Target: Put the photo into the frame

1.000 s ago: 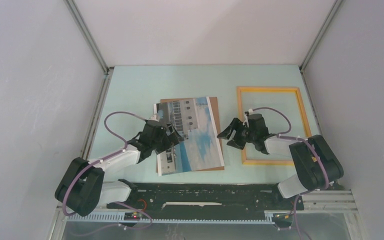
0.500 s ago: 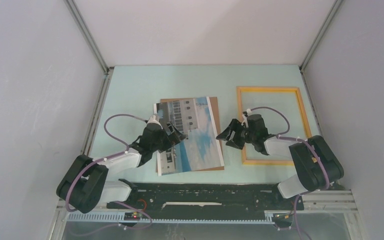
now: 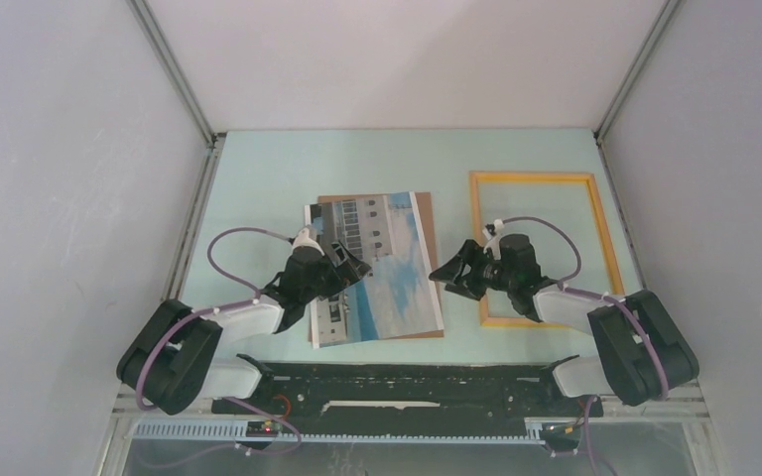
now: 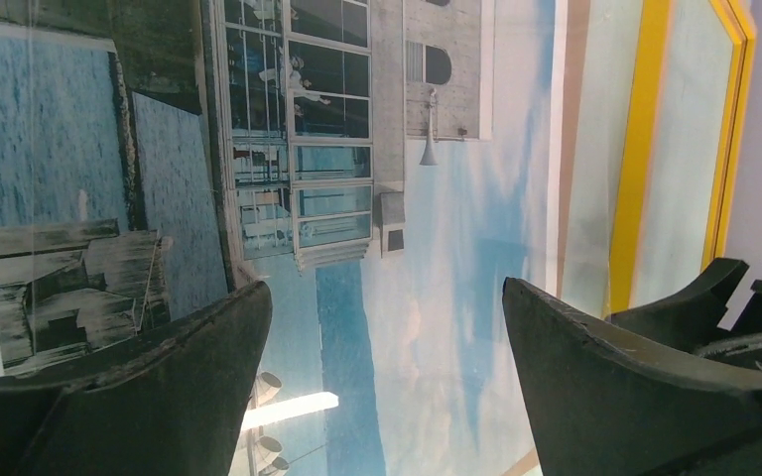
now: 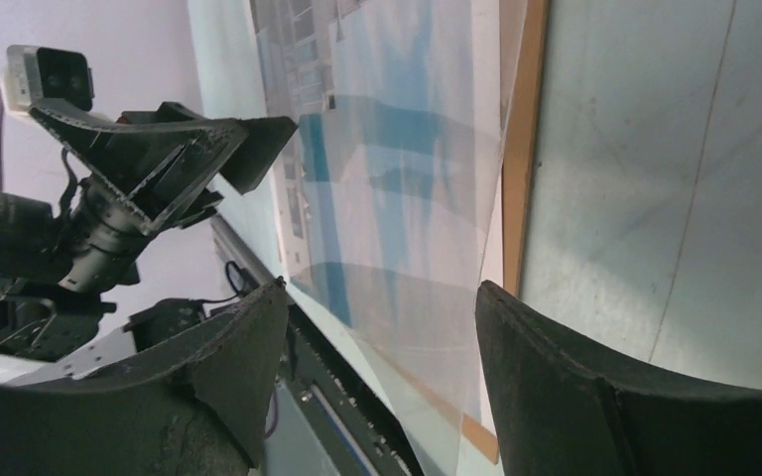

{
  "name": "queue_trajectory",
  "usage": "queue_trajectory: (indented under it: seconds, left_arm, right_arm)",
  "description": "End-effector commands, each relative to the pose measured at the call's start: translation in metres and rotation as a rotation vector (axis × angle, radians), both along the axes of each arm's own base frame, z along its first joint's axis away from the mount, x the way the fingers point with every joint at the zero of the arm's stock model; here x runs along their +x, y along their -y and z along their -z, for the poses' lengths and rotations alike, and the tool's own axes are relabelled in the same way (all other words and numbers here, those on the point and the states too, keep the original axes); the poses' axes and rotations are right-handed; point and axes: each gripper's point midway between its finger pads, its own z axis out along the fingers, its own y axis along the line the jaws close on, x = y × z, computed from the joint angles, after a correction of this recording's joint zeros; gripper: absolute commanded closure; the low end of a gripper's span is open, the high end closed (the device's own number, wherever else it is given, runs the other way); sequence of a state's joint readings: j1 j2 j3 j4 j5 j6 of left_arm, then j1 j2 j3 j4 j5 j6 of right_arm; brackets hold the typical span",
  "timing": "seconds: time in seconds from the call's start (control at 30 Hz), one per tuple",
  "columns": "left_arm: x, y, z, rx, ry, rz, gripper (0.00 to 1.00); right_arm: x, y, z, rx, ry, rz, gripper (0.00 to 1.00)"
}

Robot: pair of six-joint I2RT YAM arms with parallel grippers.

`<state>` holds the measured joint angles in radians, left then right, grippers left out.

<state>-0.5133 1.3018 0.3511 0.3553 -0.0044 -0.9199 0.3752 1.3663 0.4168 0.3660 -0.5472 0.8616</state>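
Note:
The photo (image 3: 392,268), a white building under blue sky, lies on a brown backing board (image 3: 423,210) at mid table. My left gripper (image 3: 345,266) hovers open over the photo's left half; in its wrist view the photo (image 4: 437,198) fills the space between the spread fingers (image 4: 159,367). My right gripper (image 3: 454,276) stands open at the photo's right edge. In the right wrist view a clear film over the photo (image 5: 407,178) lifts up a little and reaches in between the jaws. The yellow frame (image 3: 536,178) lies flat to the right, seen also as the frame (image 4: 640,149) beyond the photo.
Grey walls close in the pale green table (image 3: 357,169) on three sides. A black rail (image 3: 407,382) runs along the near edge between the arm bases. The right forearm lies over the frame's lower edge. The left gripper (image 5: 169,149) shows in the right wrist view.
My right gripper has risen slightly at the photo's right edge and its jaws have narrowed a little. The left arm has shifted only slightly. Photo and frame lie where they were.

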Motion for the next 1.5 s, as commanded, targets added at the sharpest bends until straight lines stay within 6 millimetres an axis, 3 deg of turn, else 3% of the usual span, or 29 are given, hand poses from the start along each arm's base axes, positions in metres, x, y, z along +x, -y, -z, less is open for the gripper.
queue_trajectory:
  seconds: [0.0,0.2,0.47,0.7,0.9,0.97,1.03,1.17,1.27,1.47]
  left_arm:
    - [-0.046,-0.026,0.055,0.128,-0.202,-0.008,0.00]
    - [-0.045,-0.020,0.049,0.110,-0.187,0.001,0.00]
    - [-0.049,-0.012,0.047,0.086,-0.190,0.019,0.00]
    - [-0.049,-0.005,0.040,0.070,-0.172,0.035,0.00]
    - [-0.047,-0.003,0.028,0.072,-0.136,0.052,0.00]
    - [-0.045,-0.001,0.017,0.074,-0.108,0.075,0.00]
    - [-0.044,0.003,0.000,0.070,-0.064,0.116,0.00]
    - [-0.041,0.005,-0.044,0.056,0.063,0.168,0.00]
    - [-0.042,-0.005,-0.072,0.081,0.133,0.160,0.00]
    - [-0.038,-0.023,-0.093,0.048,0.193,0.085,0.00]
  right_arm:
    - [-0.014,-0.017,-0.035,0.185,0.012,-0.055,0.24]
    - [-0.007,-0.017,-0.041,0.241,-0.017,0.018,0.31]
    - [-0.008,-0.028,-0.068,0.379,0.019,0.032,0.36]
    - [0.003,-0.038,-0.044,0.269,0.006,0.072,0.48]
    - [0.010,-0.034,-0.028,0.162,0.020,0.096,0.76]
    - [0.013,-0.030,-0.026,0.098,0.042,0.092,0.91]
    - [0.012,-0.024,-0.025,0.033,0.068,0.085,1.00]
    - [0.005,-0.010,-0.034,-0.068,0.151,0.042,1.00]
    - [-0.003,-0.002,-0.045,-0.112,0.228,-0.003,1.00]
    - [-0.028,0.011,-0.070,-0.093,0.324,-0.129,1.00]
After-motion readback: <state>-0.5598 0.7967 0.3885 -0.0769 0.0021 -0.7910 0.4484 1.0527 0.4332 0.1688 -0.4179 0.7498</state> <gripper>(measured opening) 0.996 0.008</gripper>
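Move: The clear sheet over the photo is already partly raised; its right edge stands between my open right fingers, a centimetre or so to the left of the hand point. From that hand the photo's middle is about 14 cm left, level, and 5 cm below; the frame's middle is some 21 cm right and 4 cm farther out. From my left hand, the raised edge is about 16 cm right and 1 cm back; the photo's middle is 3 cm right, just below. I work my right hand up the clear sheet's raised edge and about 3 cm left, dip back down while shutting the fingers to pinch the edge, then lift it about 5 cm, drifting back to the right. My left hand, open throughout, first eases a couple of centimetres back and right, low over the photo, then rises about 7 cm away from it, going further back and turning left. ##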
